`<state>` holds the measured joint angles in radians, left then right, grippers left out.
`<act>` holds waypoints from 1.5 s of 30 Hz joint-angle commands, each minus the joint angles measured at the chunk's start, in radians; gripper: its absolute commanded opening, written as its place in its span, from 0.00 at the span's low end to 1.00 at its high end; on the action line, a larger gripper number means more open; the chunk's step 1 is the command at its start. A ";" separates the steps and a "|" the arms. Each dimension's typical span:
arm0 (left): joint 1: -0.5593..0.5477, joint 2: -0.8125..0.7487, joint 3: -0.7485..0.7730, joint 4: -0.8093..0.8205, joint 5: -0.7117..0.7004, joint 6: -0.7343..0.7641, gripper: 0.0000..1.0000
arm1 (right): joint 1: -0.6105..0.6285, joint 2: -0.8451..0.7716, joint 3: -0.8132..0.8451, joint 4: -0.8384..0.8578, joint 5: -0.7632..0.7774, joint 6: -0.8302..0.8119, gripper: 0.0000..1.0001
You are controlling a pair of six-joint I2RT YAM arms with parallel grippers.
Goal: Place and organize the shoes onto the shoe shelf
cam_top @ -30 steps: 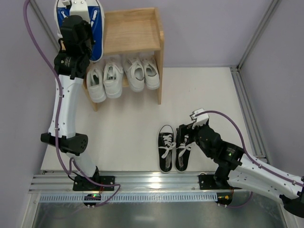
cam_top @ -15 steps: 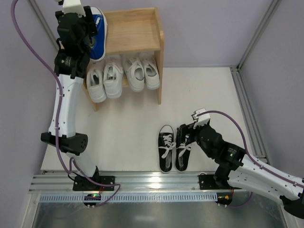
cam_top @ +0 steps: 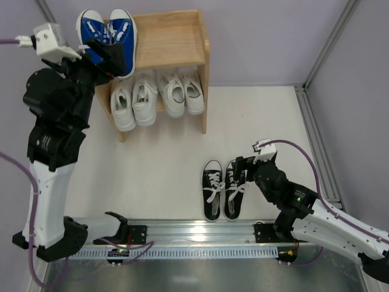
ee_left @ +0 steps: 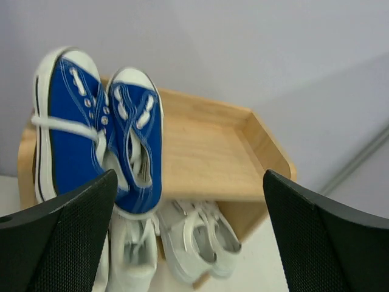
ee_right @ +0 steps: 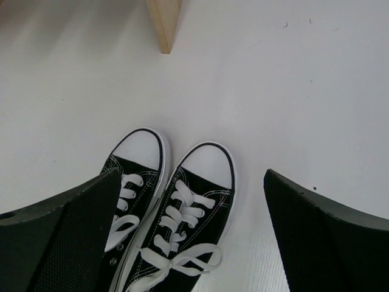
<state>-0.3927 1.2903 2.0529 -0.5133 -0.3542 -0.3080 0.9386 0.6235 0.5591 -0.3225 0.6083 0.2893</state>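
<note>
Two blue shoes (cam_top: 92, 31) (ee_left: 137, 146) lie side by side on the left of the shoe shelf's (cam_top: 173, 39) top tier, toes to the wall. Two pairs of white shoes (cam_top: 158, 97) (ee_left: 194, 240) fill the lower tier. My left gripper (cam_top: 104, 61) (ee_left: 188, 176) hangs open just in front of the blue pair, holding nothing. A black pair (cam_top: 222, 190) (ee_right: 182, 213) stands on the floor near the arms. My right gripper (cam_top: 243, 167) (ee_right: 191, 173) is open above the right black shoe, its jaws on either side and apart from it.
The right half of the top tier (ee_left: 206, 152) is bare wood. A shelf leg (ee_right: 164, 24) stands beyond the black pair. Metal frame rails (cam_top: 316, 146) run along the right side, and a purple wall (cam_top: 267, 36) stands behind the shelf.
My left gripper has opened and let go of a blue shoe, which now lies on the top tier beside its mate. The left arm has drawn back toward the left. The right arm barely moved.
</note>
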 commanded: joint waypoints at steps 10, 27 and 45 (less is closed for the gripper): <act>-0.552 -0.230 -0.810 0.018 -0.158 -0.330 1.00 | -0.011 -0.105 0.030 -0.321 0.189 0.382 1.00; -0.919 0.007 -1.163 0.176 -0.304 -0.697 1.00 | -0.011 0.015 0.013 -0.391 0.007 0.519 1.00; -0.974 -0.244 -1.359 -0.036 -0.485 -0.855 1.00 | -0.011 0.343 -0.005 -0.188 -0.202 0.537 1.00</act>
<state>-1.3621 1.1183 0.7219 -0.4732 -0.7368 -1.1175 0.9291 0.9619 0.5282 -0.5655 0.4332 0.8085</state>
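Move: From the left hand, high by the shelf, the left black shoe is about 15 cm back, 33 to the right and 56 below; the right black shoe stands some 10 cm to the right of it. The blue shoes sit roughly 17 cm ahead, 6 left and 6 below. From the right hand, the right black shoe is about 7 cm back, 4 left and 15 below, the left one 7 back and 14 left. Open left hand swoops 50 cm down, right and back towards the black shoes; open right hand sinks 13. ##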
